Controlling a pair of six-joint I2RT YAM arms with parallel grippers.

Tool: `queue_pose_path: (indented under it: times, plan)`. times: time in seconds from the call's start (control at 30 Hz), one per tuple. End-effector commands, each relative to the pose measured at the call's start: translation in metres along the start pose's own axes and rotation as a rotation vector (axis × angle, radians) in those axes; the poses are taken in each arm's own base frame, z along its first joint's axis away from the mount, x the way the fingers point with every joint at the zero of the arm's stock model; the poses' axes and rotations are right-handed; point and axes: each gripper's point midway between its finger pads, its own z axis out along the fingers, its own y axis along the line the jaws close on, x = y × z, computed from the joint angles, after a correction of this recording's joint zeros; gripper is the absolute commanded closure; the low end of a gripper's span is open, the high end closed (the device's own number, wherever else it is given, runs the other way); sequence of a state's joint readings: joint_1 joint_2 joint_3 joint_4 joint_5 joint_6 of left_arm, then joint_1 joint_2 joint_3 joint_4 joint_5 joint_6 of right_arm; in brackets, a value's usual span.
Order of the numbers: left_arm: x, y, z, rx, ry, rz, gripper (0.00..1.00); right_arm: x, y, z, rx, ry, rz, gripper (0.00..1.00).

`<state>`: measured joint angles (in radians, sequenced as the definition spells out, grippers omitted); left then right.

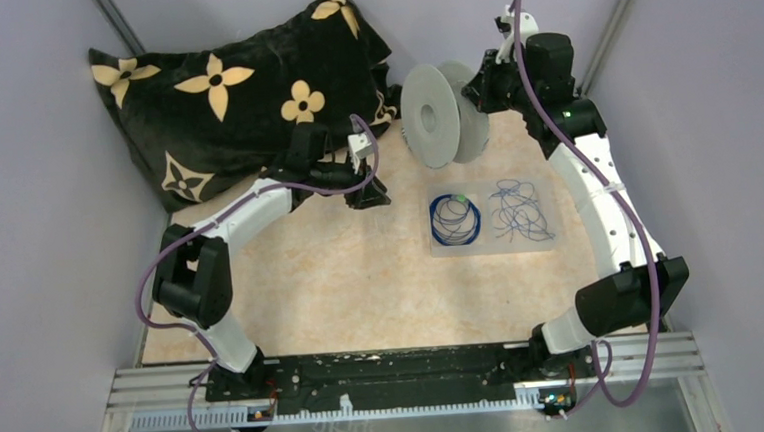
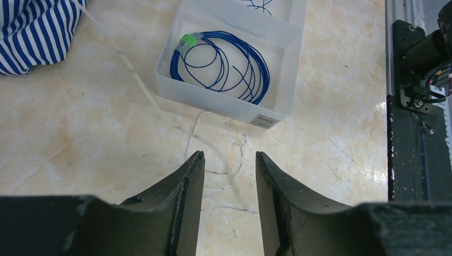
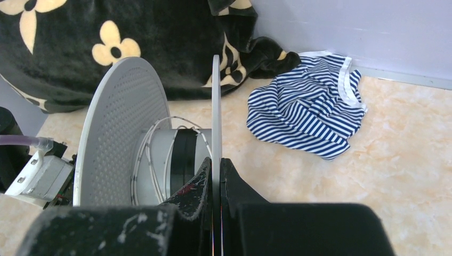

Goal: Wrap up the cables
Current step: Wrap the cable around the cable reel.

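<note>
A dark blue cable coil (image 2: 224, 66) with a green bit lies in a clear tray (image 2: 224, 102); in the top view the coil (image 1: 455, 218) sits left of a loose blue tangle (image 1: 520, 211). A thin whitish cable (image 2: 190, 136) trails over the table and loops below my left gripper (image 2: 230, 156), which is open with nothing between its fingers. My left gripper (image 1: 369, 192) hovers left of the tray. My right gripper (image 3: 216, 161) is shut on a flange of the pale spool (image 3: 120, 122), whose hub carries a few whitish turns (image 3: 152, 154). The spool (image 1: 442, 112) is held up in the air towards the back.
A black flowered cushion (image 1: 240, 94) fills the back left. A blue-and-white striped cloth (image 3: 306, 112) lies behind the spool near the back wall. Purple walls close in on both sides. The arms' mounting rail (image 1: 407, 370) runs along the near edge.
</note>
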<state>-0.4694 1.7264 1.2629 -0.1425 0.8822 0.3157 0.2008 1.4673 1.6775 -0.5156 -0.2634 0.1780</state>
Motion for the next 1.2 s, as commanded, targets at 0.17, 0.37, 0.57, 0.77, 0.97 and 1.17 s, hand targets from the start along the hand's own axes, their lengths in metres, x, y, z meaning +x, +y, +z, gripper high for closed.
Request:
queue_pose_path:
  times: [0.17, 0.37, 0.57, 0.77, 0.97, 1.17]
  plan:
    - [0.008, -0.012, -0.001, 0.05, 0.003, 0.01, 0.33, -0.064, 0.02, -0.039, -0.025, -0.204, -0.089, 1.0]
    - [0.005, 0.002, -0.008, -0.026, 0.008, 0.06, 0.27, -0.06, 0.022, -0.043, -0.038, -0.19, -0.113, 1.0]
    - [-0.008, 0.021, -0.021, -0.121, -0.013, 0.122, 0.26, -0.054, 0.038, -0.047, -0.13, -0.161, -0.159, 1.0]
    - [-0.02, 0.045, -0.034, -0.19, -0.07, 0.117, 0.26, -0.054, 0.066, -0.058, -0.285, -0.145, -0.17, 1.0]
    - [-0.016, 0.067, -0.035, -0.174, -0.107, 0.094, 0.26, -0.06, 0.096, -0.074, -0.434, -0.136, -0.136, 1.0]
    - [-0.012, 0.078, -0.029, -0.119, -0.121, 0.133, 0.24, -0.069, 0.116, -0.094, -0.526, -0.13, -0.123, 1.0]
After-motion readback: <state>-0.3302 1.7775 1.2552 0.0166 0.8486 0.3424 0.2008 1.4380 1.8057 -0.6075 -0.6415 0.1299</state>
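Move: The white cable's loose end hangs just off the left fingertips, some 4 cm to their right and 4 cm lower; the reel's middle is about 11 cm ahead, 11 cm right and 14 cm above that hand, and the blue coil 3 cm ahead, 15 cm right, 16 cm below. From the right hand, which holds the reel, its middle lies 3 cm ahead, 5 cm left, 6 cm lower; the loose end is 8 cm back, 12 cm left, 24 cm below. Keeping its pinch on the reel's right flange, the right hand hardly shifts at first, then carries the reel back, up and left, about 5 cm each way, swinging some 20 degrees counter-clockwise. The left hand opens wider, dips back about a centimetre, then sweeps forward some 7 cm and left towards the blanket, its wrist turning slightly counter-clockwise. ##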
